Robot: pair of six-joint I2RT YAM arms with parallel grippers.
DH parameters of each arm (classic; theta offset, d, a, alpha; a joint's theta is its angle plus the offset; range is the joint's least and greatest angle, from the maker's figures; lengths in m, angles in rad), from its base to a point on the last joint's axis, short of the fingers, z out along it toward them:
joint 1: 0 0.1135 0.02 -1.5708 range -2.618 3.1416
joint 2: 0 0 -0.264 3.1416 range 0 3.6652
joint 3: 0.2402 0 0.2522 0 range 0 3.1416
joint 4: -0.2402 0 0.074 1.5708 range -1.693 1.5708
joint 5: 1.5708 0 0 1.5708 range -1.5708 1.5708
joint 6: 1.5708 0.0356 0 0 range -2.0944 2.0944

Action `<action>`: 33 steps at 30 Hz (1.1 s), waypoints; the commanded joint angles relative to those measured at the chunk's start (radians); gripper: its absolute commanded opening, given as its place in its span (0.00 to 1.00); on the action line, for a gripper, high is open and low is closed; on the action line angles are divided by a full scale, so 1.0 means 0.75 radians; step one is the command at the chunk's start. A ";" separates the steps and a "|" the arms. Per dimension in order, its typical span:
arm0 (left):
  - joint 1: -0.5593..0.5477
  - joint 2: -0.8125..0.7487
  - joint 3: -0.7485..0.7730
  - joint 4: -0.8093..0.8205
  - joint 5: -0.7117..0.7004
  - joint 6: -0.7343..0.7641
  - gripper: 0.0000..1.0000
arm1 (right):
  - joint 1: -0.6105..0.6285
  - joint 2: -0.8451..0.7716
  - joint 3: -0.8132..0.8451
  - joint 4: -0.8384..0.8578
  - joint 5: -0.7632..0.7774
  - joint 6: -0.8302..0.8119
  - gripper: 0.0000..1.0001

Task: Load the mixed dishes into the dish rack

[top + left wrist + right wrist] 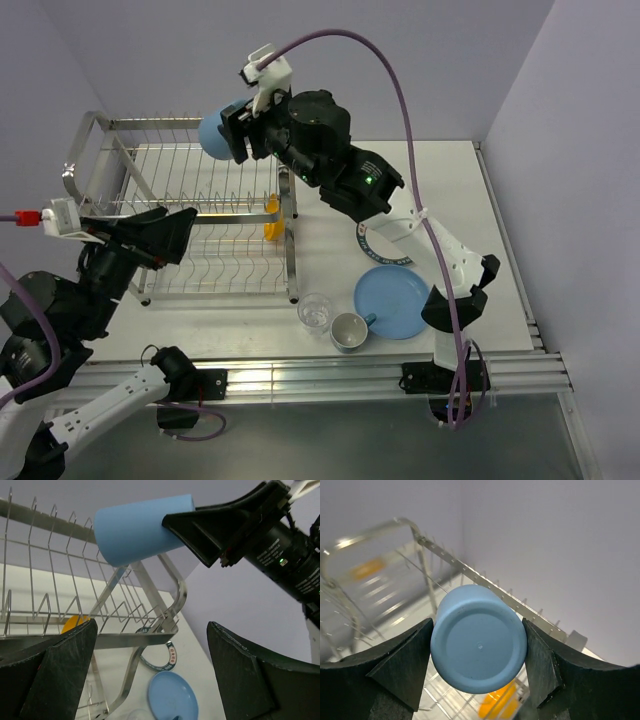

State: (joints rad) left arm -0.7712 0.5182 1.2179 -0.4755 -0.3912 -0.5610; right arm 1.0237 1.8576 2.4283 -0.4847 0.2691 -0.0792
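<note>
My right gripper (236, 134) is shut on the blue tumbler (211, 138) and holds it on its side in the air over the far part of the dish rack (190, 215). In the right wrist view the tumbler's base (479, 645) fills the gap between the fingers. It also shows in the left wrist view (140, 527). My left gripper (168, 236) is open and empty over the rack's near left part. The small yellow-orange bowl (272, 218) stands on edge in the rack's right end. The clear glass (315, 311), light blue mug (349, 331) and blue plate (395, 300) sit on the table.
The white plate with the dark patterned rim (372, 250) lies on the table right of the rack, partly under the right arm. The rack's curved end handle (170, 630) is behind my left gripper (152, 675). Walls stand behind and to the right.
</note>
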 commanded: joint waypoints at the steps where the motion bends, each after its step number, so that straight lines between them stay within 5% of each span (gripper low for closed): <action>1: 0.004 -0.032 -0.051 -0.008 0.004 0.022 0.97 | 0.012 -0.014 0.053 0.022 0.069 -0.207 0.00; 16: 0.004 -0.065 -0.159 -0.059 0.063 -0.015 0.95 | 0.020 0.104 0.127 -0.200 0.152 -0.379 0.00; 33: 0.004 -0.069 -0.235 -0.043 0.100 -0.054 0.95 | 0.014 0.031 0.108 -0.331 0.062 -0.283 0.00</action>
State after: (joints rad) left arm -0.7712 0.4683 1.0534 -0.5213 -0.3370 -0.5915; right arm 1.0317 1.9335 2.5019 -0.7044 0.3325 -0.3107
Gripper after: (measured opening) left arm 0.950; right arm 0.739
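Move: The right hand holds the blue cup by its base end, mouth forward-left. The right part of the upper rack lies some 5 cm ahead of this hand, 6 cm left and 15 cm below; the rack's front right corner is about 9 cm back, level sideways and 14 cm below. The yellow bowl, on the lower rack, is roughly 9 cm ahead, 4 cm left and 41 cm down. From the left hand, that upper rack part is about 22 cm ahead, 10 cm right and 9 cm below. Lower the right gripper about 6 cm towards the right part of the upper rack, easing a little forward at first, and roll it some 20 degrees left side down so that the cup's mouth dips; keep the grip on its base end, then hold nearly still. Sink the empty, open left gripper about 7 cm, drifting slightly right. ##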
